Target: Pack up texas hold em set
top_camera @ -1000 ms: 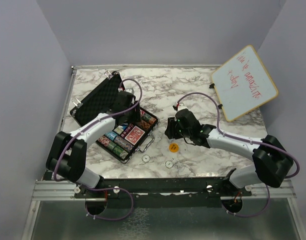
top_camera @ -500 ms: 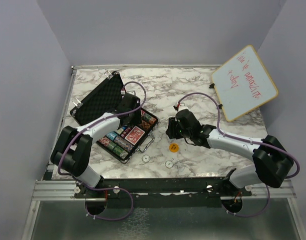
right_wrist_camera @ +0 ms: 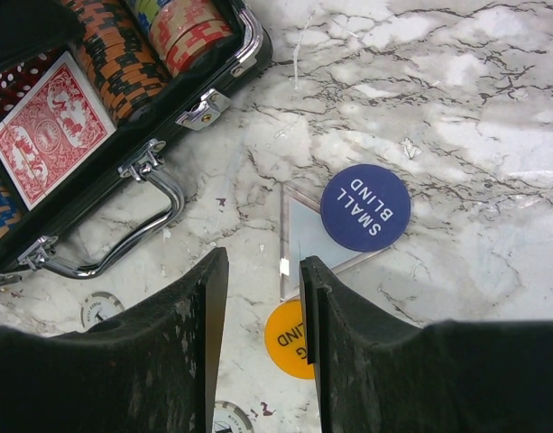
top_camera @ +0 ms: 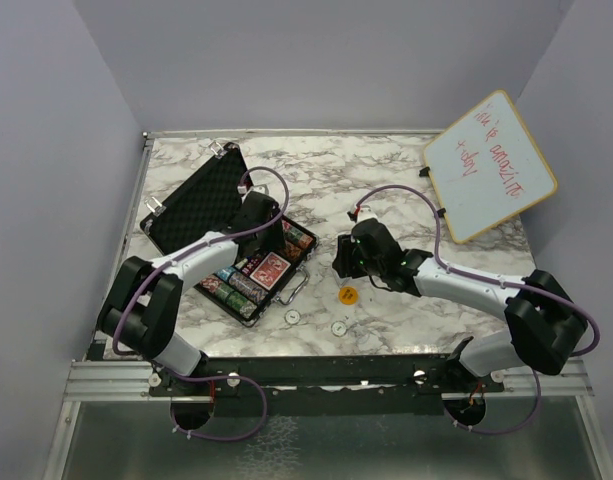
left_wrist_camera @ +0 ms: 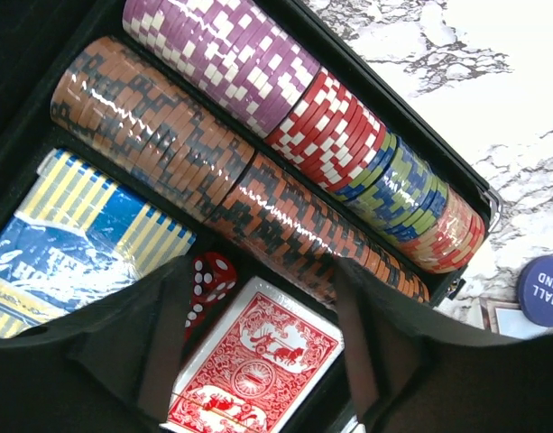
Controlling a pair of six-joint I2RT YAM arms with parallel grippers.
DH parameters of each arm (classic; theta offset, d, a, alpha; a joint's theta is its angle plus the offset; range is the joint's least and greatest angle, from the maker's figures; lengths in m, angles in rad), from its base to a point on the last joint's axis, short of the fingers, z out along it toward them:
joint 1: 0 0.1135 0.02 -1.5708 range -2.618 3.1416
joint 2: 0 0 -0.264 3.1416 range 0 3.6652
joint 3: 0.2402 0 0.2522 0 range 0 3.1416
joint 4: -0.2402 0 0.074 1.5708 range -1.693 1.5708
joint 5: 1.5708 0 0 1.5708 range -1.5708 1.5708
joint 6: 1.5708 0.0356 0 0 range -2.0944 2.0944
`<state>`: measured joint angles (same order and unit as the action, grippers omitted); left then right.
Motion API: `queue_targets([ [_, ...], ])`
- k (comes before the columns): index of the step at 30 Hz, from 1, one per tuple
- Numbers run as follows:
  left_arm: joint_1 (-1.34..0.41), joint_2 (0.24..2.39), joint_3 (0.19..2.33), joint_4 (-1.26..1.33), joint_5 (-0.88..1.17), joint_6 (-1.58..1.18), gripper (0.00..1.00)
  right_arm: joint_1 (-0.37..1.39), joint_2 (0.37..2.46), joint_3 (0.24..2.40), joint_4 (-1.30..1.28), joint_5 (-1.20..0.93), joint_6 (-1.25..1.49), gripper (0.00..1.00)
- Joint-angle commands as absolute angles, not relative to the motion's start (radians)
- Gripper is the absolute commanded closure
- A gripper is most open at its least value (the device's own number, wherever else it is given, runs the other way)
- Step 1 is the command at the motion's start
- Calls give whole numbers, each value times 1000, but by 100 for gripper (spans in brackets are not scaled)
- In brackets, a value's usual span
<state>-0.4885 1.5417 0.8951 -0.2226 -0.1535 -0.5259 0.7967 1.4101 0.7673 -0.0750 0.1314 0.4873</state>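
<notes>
The black case lies open at the left, with its foam lid [top_camera: 191,200] raised and its tray [top_camera: 304,262] holding chips and decks. My left gripper [top_camera: 267,236] hovers open and empty over the tray. Between its fingers [left_wrist_camera: 163,347] I see the red deck [left_wrist_camera: 253,370] and a red die [left_wrist_camera: 211,273], with striped chip rows [left_wrist_camera: 213,153] and the blue deck [left_wrist_camera: 78,234] beyond. My right gripper [top_camera: 344,258] is open and empty above the table, over a blue "SMALL BLIND" button [right_wrist_camera: 365,207], a clear triangular plate [right_wrist_camera: 305,236] and an orange button [right_wrist_camera: 290,338].
The case handle [right_wrist_camera: 123,244] and latches face the right gripper. Two pale round buttons [top_camera: 292,317] [top_camera: 338,327] lie near the front edge, and the orange button [top_camera: 347,295] lies beside them. A wood-framed whiteboard [top_camera: 489,165] leans at the back right.
My left gripper has moved a little down over the tray. The right arm has hardly moved.
</notes>
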Motion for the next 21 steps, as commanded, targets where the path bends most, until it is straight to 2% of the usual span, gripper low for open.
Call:
queue_targets([
  [1,-493,1491,852,-187,-152,-537,40,793,1432,762,-57,143,477,57],
  [6,-492,1497,906,-275,-162,-448,54,793,1441,764,-61,143,474,57],
  [12,-492,1561,1116,-539,-125,-269,54,793,1453,764,-47,128,473,58],
  [18,-492,1612,1153,-635,-24,-155,54,793,1457,757,-39,112,474,59],
  [21,-494,1644,1162,-691,23,-117,50,792,1455,756,-37,112,473,59],
])
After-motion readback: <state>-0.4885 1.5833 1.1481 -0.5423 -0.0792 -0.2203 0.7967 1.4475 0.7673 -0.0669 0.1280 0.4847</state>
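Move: Lying nearly under the left hand, the red dice are about 3 cm to its left, 2 cm back and 3 cm lower. The red card deck is some 5 cm back, neither left nor right; the black-and-orange chip roll is about 1 cm ahead and 3 cm right; the blue-yellow card box is roughly 9 cm left and 1 cm ahead. From the right hand the dice lie about 28 cm left, 2 cm ahead and slightly lower. Narrowing its fingers by about a third while easing slightly back, the empty left hand then rises about 5 cm away from the dice and chips in the case and settles back down a centimetre or so. On the way up it turns some 15 degrees clockwise, its left side tilting up. The half-open right hand sinks about 1 cm over the table beside the blind buttons. ##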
